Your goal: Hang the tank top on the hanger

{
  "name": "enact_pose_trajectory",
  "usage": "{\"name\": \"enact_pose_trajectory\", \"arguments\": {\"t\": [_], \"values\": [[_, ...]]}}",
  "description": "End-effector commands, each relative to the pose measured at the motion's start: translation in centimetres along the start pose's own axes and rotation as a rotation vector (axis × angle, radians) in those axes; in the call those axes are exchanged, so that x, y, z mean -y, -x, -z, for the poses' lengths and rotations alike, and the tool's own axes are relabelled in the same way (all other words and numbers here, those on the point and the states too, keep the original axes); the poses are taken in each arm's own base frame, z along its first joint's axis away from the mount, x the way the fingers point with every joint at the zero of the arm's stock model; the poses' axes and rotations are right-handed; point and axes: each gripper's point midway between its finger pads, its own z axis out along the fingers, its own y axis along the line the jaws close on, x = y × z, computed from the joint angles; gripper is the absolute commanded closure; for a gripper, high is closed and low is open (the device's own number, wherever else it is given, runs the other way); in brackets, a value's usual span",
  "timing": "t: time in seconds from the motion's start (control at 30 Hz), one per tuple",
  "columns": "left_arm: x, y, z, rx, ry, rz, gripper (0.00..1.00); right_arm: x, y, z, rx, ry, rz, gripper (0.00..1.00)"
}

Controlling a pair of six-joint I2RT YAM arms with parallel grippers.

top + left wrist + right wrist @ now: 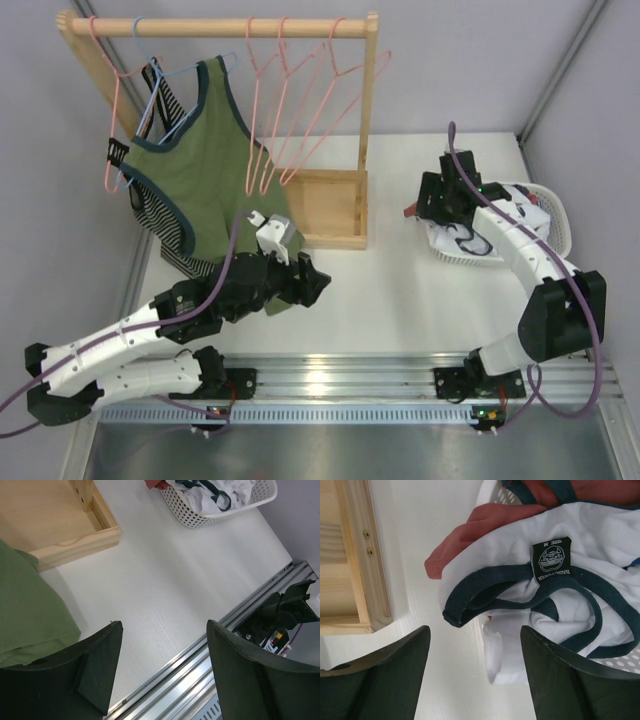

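The tank top (490, 228), white with navy trim, lies crumpled in a white basket (556, 212) at the right. In the right wrist view its navy strap loop (485, 587) and black neck label (551, 560) hang over the basket's edge. My right gripper (446, 205) hovers over that edge. It stands open (475, 630), the strap just beyond its fingertips and nothing pinched. Several pink hangers (296, 105) hang free on the wooden rail. My left gripper (310, 282) is open (164, 625) and empty, high over the table by the rack's wooden base. The tank top (220, 492) shows far off in its view.
An olive green tank top (205, 170) hangs on the rack's left over a striped garment (165, 235), with a light blue hanger (172, 85) behind. The rack's wooden base (335, 210) sits mid-table. A red garment (470, 530) lies in the basket under the white one. A metal rail (350, 375) runs along the near edge.
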Motion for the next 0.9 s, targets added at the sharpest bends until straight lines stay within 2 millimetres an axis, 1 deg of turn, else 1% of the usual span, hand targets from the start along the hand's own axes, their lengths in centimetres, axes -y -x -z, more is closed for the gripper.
{"name": "enact_pose_trajectory", "arguments": {"t": [0.0,0.17,0.2,0.33,0.37,0.4,0.47,0.5,0.53,0.57,0.6,0.63,0.7,0.73,0.77,0.83,0.87], "values": [[-0.1,0.6,0.3,0.016,0.010,0.015,0.27,-1.6,2.3,0.2,0.078,0.022,0.003,0.28],[0.1,0.4,0.0,0.005,0.012,0.014,0.27,-1.3,1.6,-1.8,0.045,-0.015,0.006,0.35],[0.1,0.4,0.0,0.001,0.014,0.012,0.27,-1.2,1.6,-2.1,0.042,-0.023,0.006,0.39],[0.0,0.4,-0.1,-0.002,0.022,0.008,0.27,-0.9,1.5,-2.9,0.040,-0.044,0.015,0.48],[0.0,0.4,-0.2,-0.004,0.022,0.008,0.27,-0.9,1.6,-2.9,0.042,-0.048,0.022,0.51],[0.0,0.3,-0.2,-0.006,0.024,0.008,0.27,-0.9,1.9,-2.8,0.046,-0.051,0.025,0.61],[0.0,0.2,-0.3,-0.008,0.025,0.007,0.27,-0.8,2.1,-2.9,0.049,-0.059,0.031,0.70],[0.0,0.1,-0.4,-0.012,0.026,0.006,0.27,-0.8,2.3,-2.7,0.050,-0.060,0.035,0.80],[0.0,0.1,-0.4,-0.013,0.026,0.005,0.27,-0.9,2.8,-2.5,0.061,-0.061,0.034,0.85],[0.0,0.1,-0.4,-0.013,0.026,0.005,0.27,-0.7,2.8,-2.1,0.056,-0.069,0.039,0.90],[0.0,0.1,-0.5,-0.013,0.028,0.005,0.27,-0.7,3.5,-1.7,0.071,-0.071,0.042,0.96],[0.0,0.1,-0.5,-0.013,0.028,0.003,0.27,-0.7,4.1,-0.8,0.090,-0.067,0.040,0.99],[-0.1,0.1,-0.4,-0.012,0.031,0.002,0.27,-0.8,5.3,1.0,0.119,-0.060,0.037,1.00],[-0.1,0.2,-0.4,-0.010,0.032,0.001,0.27,-0.8,6.1,2.4,0.151,-0.051,0.034,1.00],[0.0,0.3,-0.4,-0.009,0.031,0.000,0.27,-0.9,6.8,3.4,0.172,-0.041,0.032,1.00],[0.0,0.4,-0.4,-0.007,0.030,-0.003,0.27,-1.0,8.5,6.3,0.225,-0.025,0.029,1.00],[0.1,0.5,-0.5,-0.006,0.029,-0.002,0.27,-1.0,9.0,7.2,0.240,-0.020,0.028,1.00]]}}
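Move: The dark-trimmed strap of the white tank top lies about 2 cm ahead of my right hand and 4 cm below it, straight in line; from my left hand it is some 20 cm ahead, 22 cm to the right and 15 cm below. From my right hand, the basket's middle is roughly 5 cm ahead, 14 cm right and 10 cm down, the red tank top about 8 cm ahead and 6 cm right, 5 cm lower, and the wooden box some 6 cm ahead and 20 cm left, 12 cm lower. I sink my right hand about 3.5 cm, easing slightly forward, onto the white tank top's strap at the basket's left rim, and shut the fingers from three-quarters open to pinch the dark trim between the tips. Already starting up as they close, I then lift some 6 cm with the strap held, going a little further forward. ##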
